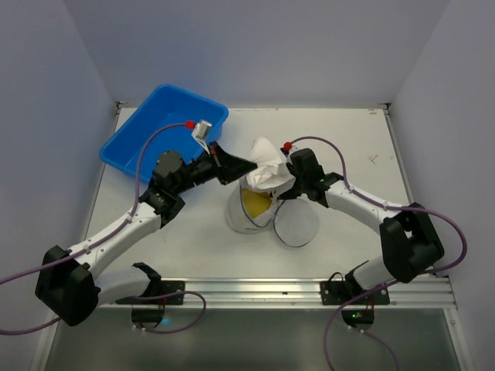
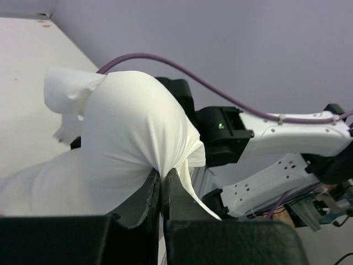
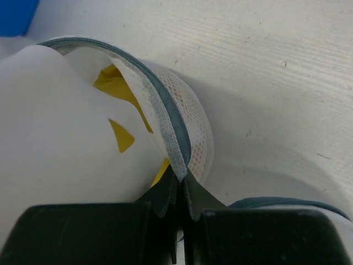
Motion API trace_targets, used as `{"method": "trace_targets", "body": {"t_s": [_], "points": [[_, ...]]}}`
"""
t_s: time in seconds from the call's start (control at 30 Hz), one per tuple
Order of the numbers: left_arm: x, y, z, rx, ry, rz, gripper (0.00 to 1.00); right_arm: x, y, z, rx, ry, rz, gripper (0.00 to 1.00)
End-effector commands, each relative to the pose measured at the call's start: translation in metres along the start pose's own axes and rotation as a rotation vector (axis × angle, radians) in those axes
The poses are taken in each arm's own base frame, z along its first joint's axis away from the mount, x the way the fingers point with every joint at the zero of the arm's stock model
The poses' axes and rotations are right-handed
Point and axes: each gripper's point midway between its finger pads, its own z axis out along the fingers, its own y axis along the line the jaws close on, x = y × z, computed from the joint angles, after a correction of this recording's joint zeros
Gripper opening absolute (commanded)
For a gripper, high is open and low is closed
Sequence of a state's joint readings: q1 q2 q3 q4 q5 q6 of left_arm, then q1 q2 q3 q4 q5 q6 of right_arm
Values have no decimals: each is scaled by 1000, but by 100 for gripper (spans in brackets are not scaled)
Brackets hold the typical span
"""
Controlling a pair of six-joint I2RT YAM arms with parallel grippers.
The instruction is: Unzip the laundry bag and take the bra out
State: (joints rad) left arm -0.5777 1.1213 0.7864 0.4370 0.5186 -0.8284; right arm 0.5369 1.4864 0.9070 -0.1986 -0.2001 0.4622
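The laundry bag [image 1: 241, 219] stands unzipped in the middle of the table, its round lid [image 1: 298, 226] flopped down to the right. The mustard-yellow bra [image 1: 257, 202] shows inside the opening, partly covered by a white cloth [image 1: 268, 166] that rises out of the bag. My left gripper [image 1: 246, 164] is shut on that cloth [image 2: 132, 127], pinching a fold between its fingertips [image 2: 161, 179]. My right gripper [image 1: 285, 179] is shut on the bag's zipper rim [image 3: 171, 118], with yellow bra fabric [image 3: 113, 83] and the white cloth [image 3: 55, 138] just beyond its fingertips [image 3: 181, 179].
A blue plastic tub [image 1: 162, 127] sits at the back left, behind the left arm. Grey walls close in the table on three sides. A metal rail [image 1: 255, 290] runs along the near edge between the arm bases.
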Motion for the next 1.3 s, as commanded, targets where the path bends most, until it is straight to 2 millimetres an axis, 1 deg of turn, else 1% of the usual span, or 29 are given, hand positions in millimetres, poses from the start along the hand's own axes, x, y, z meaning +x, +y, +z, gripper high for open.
{"method": "trace_targets", "body": {"t_s": [0.0, 0.03, 0.07, 0.1, 0.13, 0.17, 0.2, 0.23, 0.3, 0.33, 0.4, 0.43, 0.47, 0.5, 0.53, 0.57, 0.6, 0.63, 0.67, 0.7, 0.77, 0.8, 0.9, 0.93, 1.03, 1.07, 1.2, 1.23, 1.27], "points": [[-56, -42, 10, 178, -165, 28, 0, 3, 8, -3, -14, 3, 11, 0], [-69, -38, 14, 141, -182, 40, 0, 3, 8, -4, -12, 2, 14, 0], [-80, -30, 15, 88, -199, 48, 0, 5, 7, -4, -7, 3, 14, 0], [-100, -11, 13, -5, -255, 88, 0, 6, 4, -4, 3, 3, 13, 0], [-115, -7, 10, -56, -269, 92, 0, 5, 4, -7, 3, -4, 12, 0], [-128, -2, 4, -84, -297, 100, 0, 5, 4, -8, 6, -6, 10, 0], [-149, 9, -7, -131, -351, 115, 0, 8, 1, -8, 13, -1, 13, 0], [-166, 7, -13, -163, -374, 130, 0, 9, 1, -9, 12, -4, 12, 0], [-194, 20, -29, -272, -431, 197, 0, 11, 2, -12, 4, -5, 13, 0], [-207, 16, -33, -302, -438, 214, 0, 11, 3, -12, 2, -6, 13, 0], [-223, 12, -41, -307, -450, 257, 0, 14, 2, -14, 2, 1, 14, 0], [-234, 4, -42, -306, -459, 274, 0, 14, 2, -15, 2, 3, 15, 0], [-241, 3, -45, -319, -465, 284, 0, 14, 2, -15, 2, 1, 13, 0], [-249, 7, -50, -350, -479, 299, 0, 14, 2, -16, 5, 0, 11, 0], [-258, 4, -52, -366, -484, 309, 0, 13, 1, -17, 11, -4, 12, 0], [-265, 7, -56, -394, -492, 334, 0, 14, 0, -17, 14, -3, 10, 0], [-276, 14, -64, -445, -519, 342, 0, 14, 0, -18, 15, -2, 9, 0], [-284, 19, -66, -478, -519, 354, 0, 14, 0, -18, 16, -2, 8, 0], [-287, 25, -68, -508, -514, 362, 0, 15, 0, -18, 12, 1, 8, 0], [-294, 38, -76, -565, -524, 377, 0, 16, 1, -17, 10, 2, 9, 0], [-305, 50, -77, -594, -527, 393, 0, 17, 2, -17, 1, 9, 8, 0], [-312, 58, -82, -617, -533, 405, 0, 17, 2, -16, -2, 9, 7, 0], [-326, 82, -82, -658, -531, 425, 0, 18, 4, -15, -14, 12, 8, 0], [-330, 96, -78, -671, -525, 419, 0, 18, 3, -15, -13, 12, 10, 0], [-340, 120, -75, -681, -542, 432, 0, 19, 4, -13, -21, 17, 7, 0], [-341, 124, -75, -681, -550, 441, 0, 19, 4, -13, -23, 16, 5, 0], [-345, 157, -77, -716, -558, 481, 0, 21, 5, -12, -29, 24, -3, 0], [-339, 174, -75, -725, -541, 475, 0, 21, 4, -11, -32, 27, -6, 0], [-334, 184, -75, -727, -530, 475, 0, 22, 5, -11, -33, 29, -10, 0]]}}
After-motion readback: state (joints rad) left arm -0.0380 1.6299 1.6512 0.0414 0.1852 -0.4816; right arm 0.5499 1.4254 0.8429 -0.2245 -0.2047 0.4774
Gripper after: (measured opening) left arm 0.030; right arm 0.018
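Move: The shut left gripper holds the bra above the laundry bag. The blue bin it is bound for lies about 36 cm ahead, 30 cm left and 27 cm below. The bag's body is nearly straight below, some 25 cm down and 3 cm to the right; its open round flap lies some 15 cm to the right, 1 cm ahead and 31 cm down. From the right gripper, shut on the bag's rim, the bin is about 32 cm ahead, 40 cm left and 3 cm lower. Keep the left gripper's pinch on the bra and swing it forward and left from the bag to the bin, climbing about 20 cm on the way, then sinking half of that again as you push on forward; turn the wrist some 50 degrees counter-clockwise. Let the right gripper keep its hold on the bag's rim, easing back about 2 cm. ##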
